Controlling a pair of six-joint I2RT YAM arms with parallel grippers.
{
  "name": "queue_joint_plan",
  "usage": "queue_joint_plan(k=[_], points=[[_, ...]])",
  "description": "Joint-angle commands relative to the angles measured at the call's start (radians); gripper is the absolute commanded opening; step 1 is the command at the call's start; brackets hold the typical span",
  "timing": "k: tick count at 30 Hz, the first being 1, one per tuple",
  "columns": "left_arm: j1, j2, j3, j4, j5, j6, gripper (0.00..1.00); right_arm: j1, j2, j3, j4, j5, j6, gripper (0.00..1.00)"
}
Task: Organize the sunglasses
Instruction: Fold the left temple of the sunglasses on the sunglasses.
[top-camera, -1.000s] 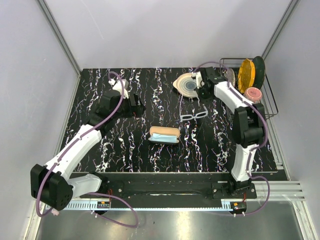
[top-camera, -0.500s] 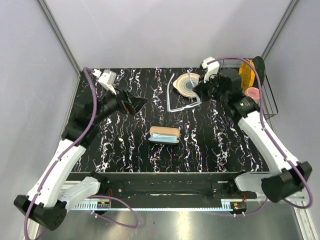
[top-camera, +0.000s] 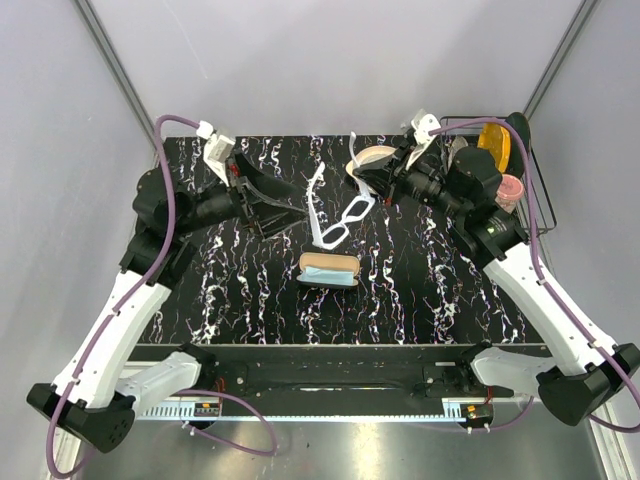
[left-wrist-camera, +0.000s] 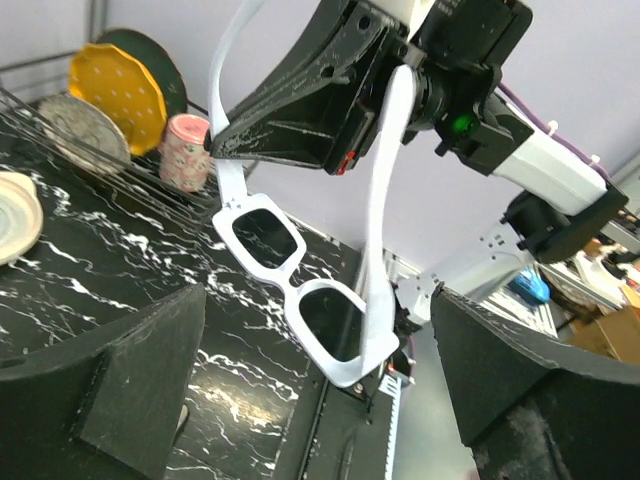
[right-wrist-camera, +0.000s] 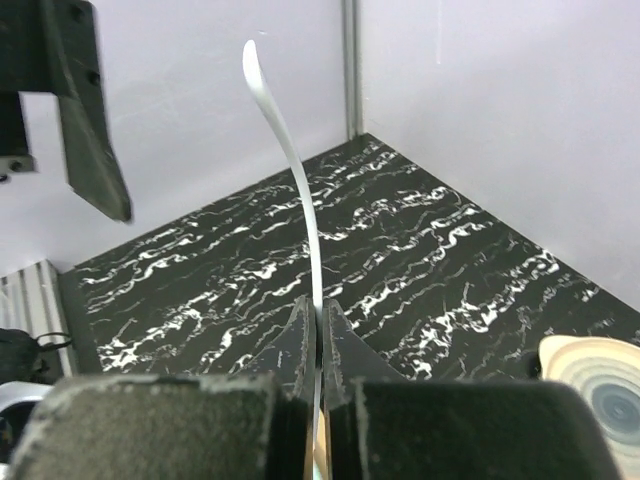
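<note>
The sunglasses (top-camera: 346, 221), white-framed with dark lenses, hang in the air above the table's middle with both arms unfolded. My right gripper (top-camera: 374, 181) is shut on one arm of the sunglasses (right-wrist-camera: 291, 160), which is pinched thin between its fingers (right-wrist-camera: 300, 330). My left gripper (top-camera: 285, 212) stands open just left of the frame. In the left wrist view the sunglasses (left-wrist-camera: 290, 290) hang between and beyond my wide-apart fingers (left-wrist-camera: 110, 385), touching neither. The black case (top-camera: 328, 270) lies open on the table below, tan-lined, with a light blue cloth in it.
A wire dish rack (top-camera: 535, 195) at the back right holds a yellow plate (top-camera: 492, 145) and a pink cup (top-camera: 510, 188). A ringed plate (top-camera: 372, 155) lies on the table behind my right gripper, partly hidden. Grey walls enclose the table.
The sunglasses have gone from lying on the table to hanging in the air, carried left by my right gripper. My left arm has swung in toward them, still open.
</note>
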Motion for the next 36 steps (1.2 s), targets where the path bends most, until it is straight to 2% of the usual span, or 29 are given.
queue_joint_plan(k=[1, 8, 18, 23, 26, 29, 30, 32, 35, 36], points=[[-0.043, 0.011, -0.002, 0.08, 0.062, -0.039, 0.99, 0.026, -0.012, 0.042, 0.123, -0.066, 0.053, 0.0], [-0.091, 0.05, -0.022, 0.059, 0.031, -0.039, 0.99, 0.041, -0.017, 0.052, 0.181, -0.102, 0.09, 0.0], [-0.14, 0.128, -0.031, 0.053, 0.078, -0.06, 0.99, 0.053, -0.016, 0.058, 0.24, -0.168, 0.127, 0.0], [-0.138, 0.127, -0.017, 0.045, 0.089, -0.059, 0.99, 0.053, -0.022, 0.071, 0.223, -0.169, 0.06, 0.0], [-0.126, 0.102, 0.033, -0.05, 0.013, -0.031, 0.99, 0.055, -0.035, 0.059, 0.206, -0.159, -0.011, 0.0], [-0.066, 0.065, 0.038, -0.067, -0.076, -0.089, 0.99, 0.055, -0.054, 0.039, 0.205, -0.149, -0.083, 0.0], [-0.045, 0.058, 0.032, -0.053, -0.095, -0.15, 0.99, 0.055, -0.058, 0.032, 0.204, -0.149, -0.091, 0.0], [0.021, 0.044, -0.005, -0.012, -0.081, -0.23, 0.99, 0.055, -0.065, 0.031, 0.208, -0.15, -0.102, 0.0], [0.061, 0.048, -0.063, 0.12, -0.012, -0.384, 0.99, 0.055, -0.066, 0.032, 0.215, -0.168, -0.099, 0.0], [0.066, 0.048, -0.078, 0.21, 0.02, -0.455, 0.99, 0.055, -0.066, 0.031, 0.218, -0.172, -0.097, 0.0]])
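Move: The sunglasses' left temple stands unfolded about 5 cm to the right of the open left hand, its middle roughly level with it. The frame's middle is some 9 cm to the right, 1 cm ahead and 5 cm lower; the open case lies about 3 cm ahead, 6 cm right and nearly 40 cm below. From the right hand, already pinching the right temple, the left temple's middle is about 8 cm left, 6 cm back and 1 cm lower. The left temple is pushed over towards the frame by the wide-open left hand, which travels right and down about 5 cm each way, then swings forward and back left some 4 cm while rising a little. The right hand keeps its pinch on the right temple, carrying the sunglasses up and back by 4 to 5 cm with a slight shift left and turning them some 15 degrees. ##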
